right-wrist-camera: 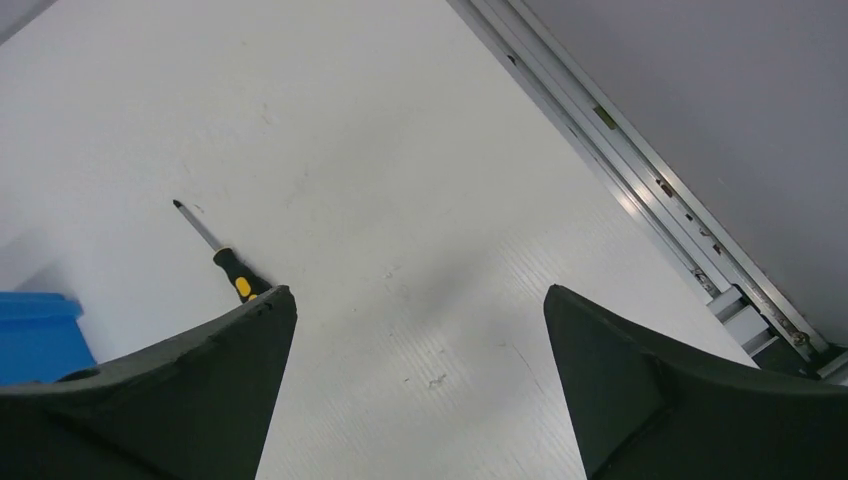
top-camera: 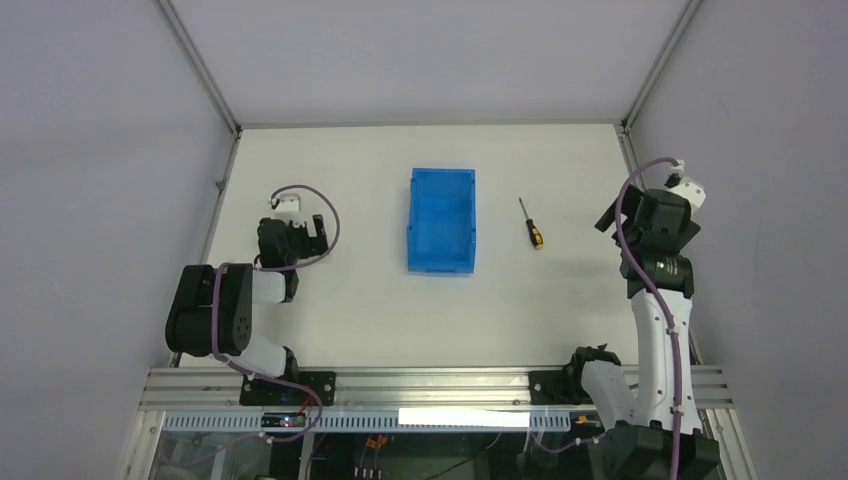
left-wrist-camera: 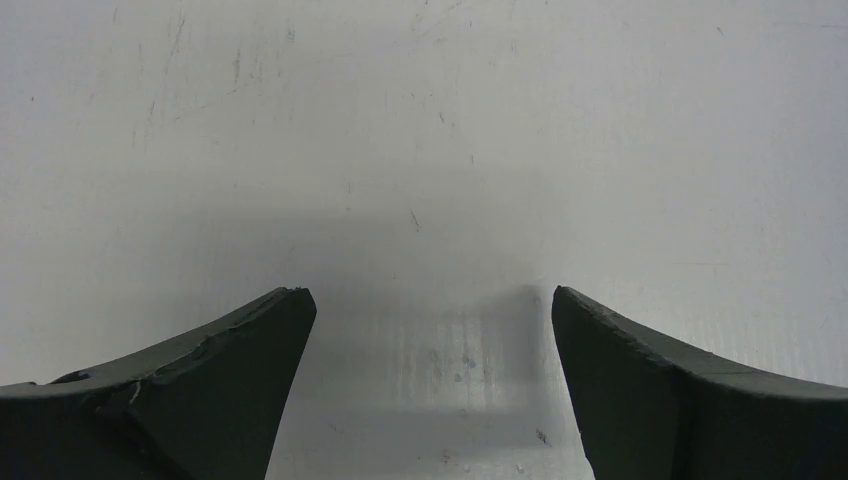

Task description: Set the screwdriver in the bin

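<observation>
The screwdriver lies flat on the white table, its thin shaft pointing away and its black-and-yellow handle nearer. It is a short way right of the blue bin, which stands mid-table and looks empty. My right gripper hovers open to the right of the screwdriver, apart from it. In the right wrist view the screwdriver shows just past the left finger, and a corner of the bin shows at the left edge. My left gripper is open over bare table, left of the bin.
Metal frame rails run along the table's right edge, close beside the right arm. Grey walls enclose the table on three sides. The left wrist view shows only scuffed white tabletop between the open left gripper fingers.
</observation>
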Available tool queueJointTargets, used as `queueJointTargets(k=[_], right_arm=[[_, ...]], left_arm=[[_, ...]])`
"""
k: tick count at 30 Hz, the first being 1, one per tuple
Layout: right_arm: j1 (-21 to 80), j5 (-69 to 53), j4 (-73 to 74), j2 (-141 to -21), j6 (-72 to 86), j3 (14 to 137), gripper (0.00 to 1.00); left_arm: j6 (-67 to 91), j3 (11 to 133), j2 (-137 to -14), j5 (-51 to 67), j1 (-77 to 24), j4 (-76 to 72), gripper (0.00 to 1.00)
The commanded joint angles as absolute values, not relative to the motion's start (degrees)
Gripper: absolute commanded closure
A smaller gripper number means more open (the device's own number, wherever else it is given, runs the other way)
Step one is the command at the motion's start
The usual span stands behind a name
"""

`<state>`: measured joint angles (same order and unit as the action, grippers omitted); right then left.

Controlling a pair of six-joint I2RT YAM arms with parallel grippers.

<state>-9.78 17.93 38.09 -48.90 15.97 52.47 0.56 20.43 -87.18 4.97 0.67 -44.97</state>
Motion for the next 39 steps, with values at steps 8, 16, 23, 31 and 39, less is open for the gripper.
queueJointTargets(k=[8,16,23,31,39], right_arm=[[-8.98,-12.78,29.26,-52.84,16.63,55.88,0.01],[7.95,-2.77,30.55,-70.95,7.02,64.01,0.01],[9.72,-0.46,29.40,-90.85,1.92,70.95,0.01],[9.75,6.71,31.29,-105.10,-2.10,76.15,0.03],[9.73,6.27,31.77,-110.11,-1.22,74.70,0.32]], left_arm=[[0.70,21.66,-86.35,4.74,0.09,-46.49,0.01],[0.70,21.66,-86.32,4.80,0.09,-46.49,0.01],[0.70,21.63,-86.36,4.76,0.09,-46.52,0.01],[0.70,21.64,-86.31,4.75,0.09,-46.49,0.01],[0.70,21.63,-86.35,4.77,0.09,-46.50,0.01]])
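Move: The screwdriver lies flat on the table some 15 cm ahead of the right hand, about 14 cm to its left and roughly 21 cm below, its tip pointing outward. The blue bin's middle is about 20 cm left of the screwdriver and about level with it in reach. From the idle left hand, the screwdriver is around 53 cm to the right, about level in reach and some 4 cm lower. Onto the screwdriver handle, still without visible contact: the right hand swings about 16 cm left while reaching forward nearly as far, then sinks steeply to end about 19 cm lower. The wrist turns some 40 degrees counter-clockwise and tips downward until the fingers straddle the handle, and they begin closing by about a fifth near the bottom. ##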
